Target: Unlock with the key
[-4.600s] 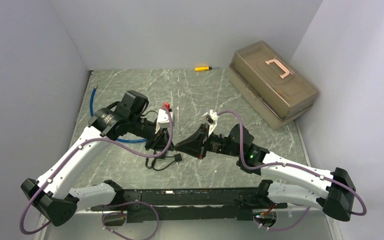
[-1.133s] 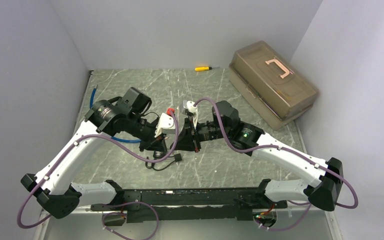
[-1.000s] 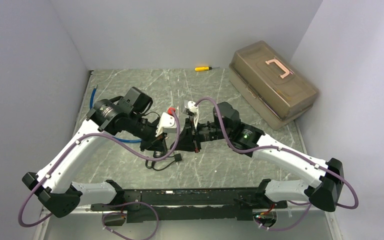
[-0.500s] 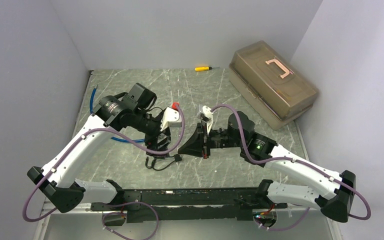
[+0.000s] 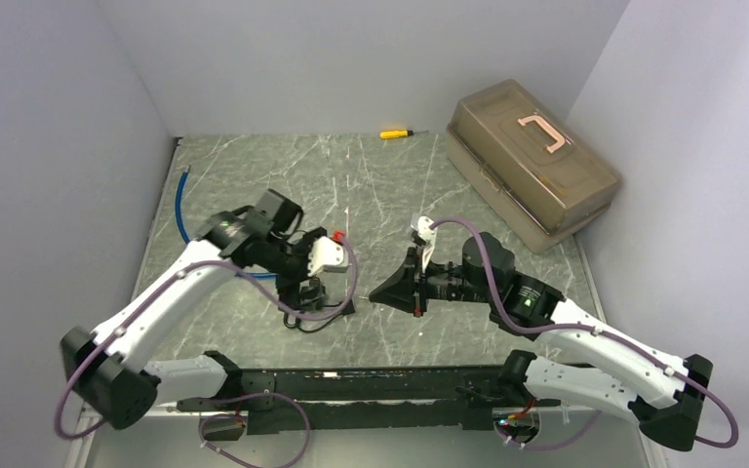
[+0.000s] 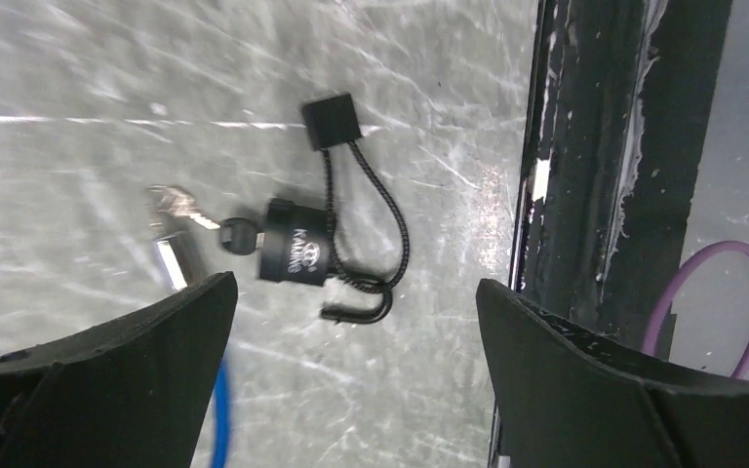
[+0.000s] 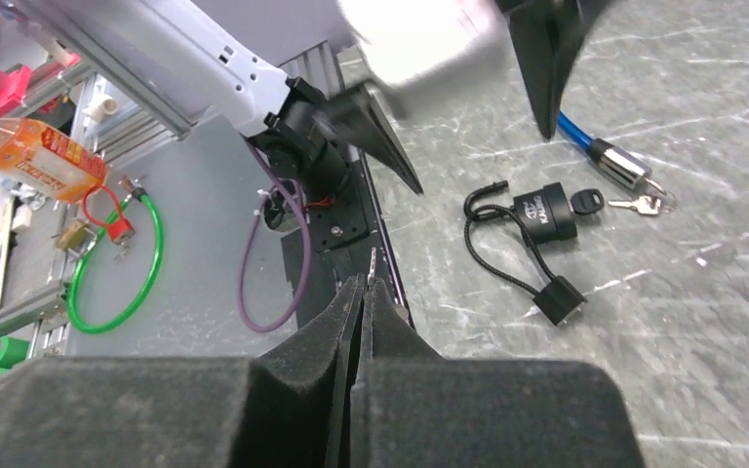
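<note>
A small black padlock (image 6: 295, 255) lies on the marble table (image 5: 380, 195). A black-headed key (image 6: 239, 235) sits in its end, with spare keys (image 6: 170, 202) on a ring beside it. The shackle (image 6: 356, 310) shows as an open hook beside the body. A thin black cord runs from the lock to a square tag (image 6: 332, 120). My left gripper (image 6: 356, 283) hovers over the lock, open and holding nothing. The right wrist view shows the same padlock (image 7: 544, 213) and key (image 7: 585, 202) on the table. My right gripper (image 7: 366, 283) is shut on a thin metal piece, right of the lock.
A blue cable (image 5: 180, 200) with a silver end (image 7: 624, 171) lies left of the lock. The black base rail (image 5: 371, 382) runs along the near edge. A brown toolbox (image 5: 532, 161) stands back right, and a yellow screwdriver (image 5: 395, 133) lies at the back wall.
My left gripper has opened and come down over the padlock, which already lay on the table. The right arm has drawn back to the right, jaws still shut.
</note>
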`<state>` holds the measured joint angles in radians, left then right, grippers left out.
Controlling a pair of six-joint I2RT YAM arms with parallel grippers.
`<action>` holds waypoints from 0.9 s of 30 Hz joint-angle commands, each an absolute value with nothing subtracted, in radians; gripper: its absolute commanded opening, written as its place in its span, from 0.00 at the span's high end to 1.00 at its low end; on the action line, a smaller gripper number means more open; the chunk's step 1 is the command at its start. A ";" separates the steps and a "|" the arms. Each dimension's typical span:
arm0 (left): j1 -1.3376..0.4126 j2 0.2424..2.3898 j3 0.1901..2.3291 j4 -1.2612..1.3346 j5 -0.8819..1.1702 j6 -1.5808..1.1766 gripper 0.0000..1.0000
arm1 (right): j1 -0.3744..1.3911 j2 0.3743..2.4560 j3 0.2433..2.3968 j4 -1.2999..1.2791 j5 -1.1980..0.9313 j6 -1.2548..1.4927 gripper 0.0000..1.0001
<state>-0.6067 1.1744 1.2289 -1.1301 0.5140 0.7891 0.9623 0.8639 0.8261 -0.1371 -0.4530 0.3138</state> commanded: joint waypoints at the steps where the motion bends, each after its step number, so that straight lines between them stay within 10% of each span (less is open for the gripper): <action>1: -0.600 1.277 1.067 -0.894 0.555 0.781 0.01 | 0.949 0.781 0.813 -0.163 -0.380 0.301 1.00; 27: -0.891 1.443 0.754 -0.240 0.067 0.425 0.01 | 0.928 0.642 0.879 -0.253 -0.244 0.311 1.00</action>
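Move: The small black body of the cable lock lies about 19 cm below the left hand, 3 cm ahead and 8 cm to its right. The padlock, with its black-headed key, lies some 7 cm to the left of that body and 3 cm farther out. The key ring is about 9 cm farther out than the body and 4 cm left of it. From the right hand, the body is about 8 cm ahead, 5 cm left and 27 cm below. The open left hand sinks 17 cm, drifting right, towards the cable-lock body; the right hand retreats rightward 5 cm. ##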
